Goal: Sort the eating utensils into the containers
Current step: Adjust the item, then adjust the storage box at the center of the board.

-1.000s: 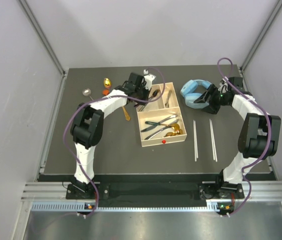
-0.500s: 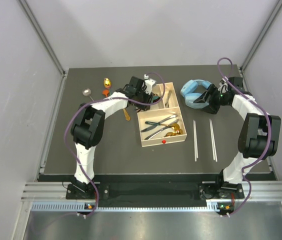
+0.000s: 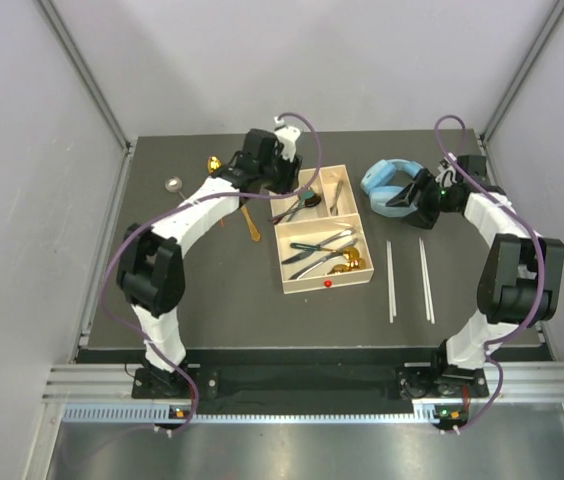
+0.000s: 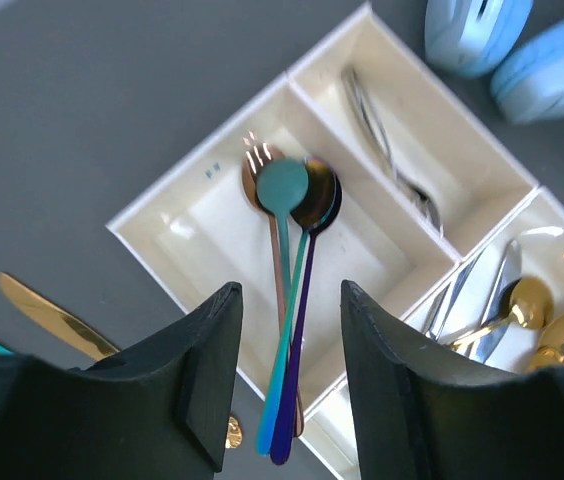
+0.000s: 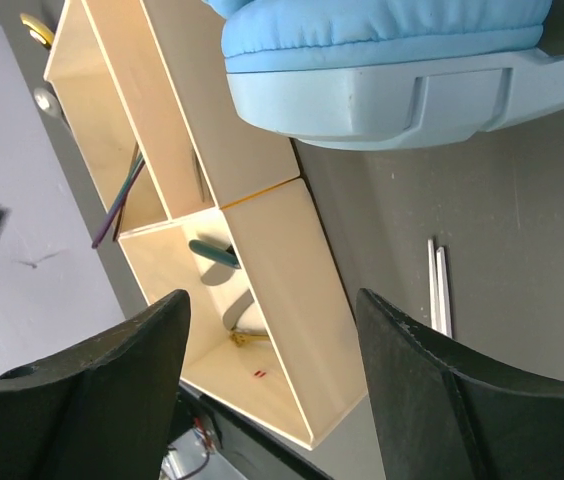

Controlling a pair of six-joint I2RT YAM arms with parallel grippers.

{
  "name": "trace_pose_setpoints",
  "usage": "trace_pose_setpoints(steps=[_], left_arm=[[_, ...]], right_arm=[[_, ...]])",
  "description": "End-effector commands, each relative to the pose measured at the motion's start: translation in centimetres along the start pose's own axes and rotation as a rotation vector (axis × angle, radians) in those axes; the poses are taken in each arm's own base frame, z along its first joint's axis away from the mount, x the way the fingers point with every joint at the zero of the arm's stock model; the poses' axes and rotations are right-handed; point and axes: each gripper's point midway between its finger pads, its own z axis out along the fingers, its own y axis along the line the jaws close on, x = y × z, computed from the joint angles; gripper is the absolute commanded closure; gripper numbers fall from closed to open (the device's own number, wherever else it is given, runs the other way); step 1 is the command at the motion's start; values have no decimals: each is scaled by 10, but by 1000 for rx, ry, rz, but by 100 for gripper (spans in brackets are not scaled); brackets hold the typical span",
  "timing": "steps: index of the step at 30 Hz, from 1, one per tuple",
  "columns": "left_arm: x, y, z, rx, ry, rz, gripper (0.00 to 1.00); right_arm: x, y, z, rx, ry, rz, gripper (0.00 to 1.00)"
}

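The cream tray (image 3: 280,262) (image 4: 162,208) (image 5: 292,260) lies mid-table. In its small back-left compartment lie a teal spoon (image 4: 284,185), a purple spoon (image 4: 306,292) and a copper fork, their handles reaching over the rim (image 3: 297,205). Above those handles hangs my left gripper (image 3: 284,172) (image 4: 291,292), open and touching nothing. The other small section holds a silver utensil (image 4: 387,150). Dark-and-silver cutlery and gold spoons (image 3: 322,250) fill the large section. Two pairs of pale chopsticks (image 3: 391,280) (image 5: 440,285) rest right of the tray. Beside the headphones, my right gripper (image 3: 409,197) (image 5: 272,300) is open and empty.
Light-blue headphones (image 3: 387,180) (image 5: 382,50) (image 4: 522,40) sit at the back right, close to my right gripper. Left of the tray a gold spoon (image 3: 214,163), a grey spoon (image 3: 174,185) and a gold utensil (image 3: 250,222) (image 4: 52,315) lie on the dark mat.
My left gripper has opened, let go of the spoon in the tray's small compartment, and risen toward the back. The right arm has not moved.
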Motion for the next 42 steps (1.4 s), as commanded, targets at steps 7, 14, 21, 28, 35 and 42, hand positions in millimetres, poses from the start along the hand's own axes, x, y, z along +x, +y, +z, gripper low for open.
trace_pose_setpoints(steps=[7,14,21,28,35,42], left_arm=[[-40,56,-60,-200,-152,-286,52],[14,51,-67,-232,-4,-459,53],[10,63,-107,-348,-122,-483,52],[23,59,-109,-338,-53,-454,53],[31,60,-104,-340,-47,-456,53],[39,57,-99,-326,-14,-472,52]], right_arm=[[-8,56,-14,20,-115,-84,33],[39,41,5,119,-11,-158,32],[50,26,18,118,38,-193,32],[81,37,36,76,157,-224,32],[107,35,52,94,232,-226,32],[123,63,52,50,270,-263,32]])
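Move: The near container, the one with the red knob, has its middle about 20 cm to the right hand's left, 10 cm back and 8 cm below; its right wall is only some 9 cm to the left. The blue headphones lie roughly 9 cm ahead and 1 cm left of that hand, the chopstick pair about 17 cm back and 3 cm left. From the left hand the near container is some 14 cm back and 12 cm right, the gold knife level and 11 cm left. The near container's right wall is met by the empty right hand, which swings about 10 cm left, at first slightly up, then back and down past the headphones, turning some 15 degrees counter-clockwise. Its open right finger ends against the wall's outer face, pushing left. The left hand, fingers half open, lifts off the far container, then goes left, back and down towards the gold knife, turning counter-clockwise. ##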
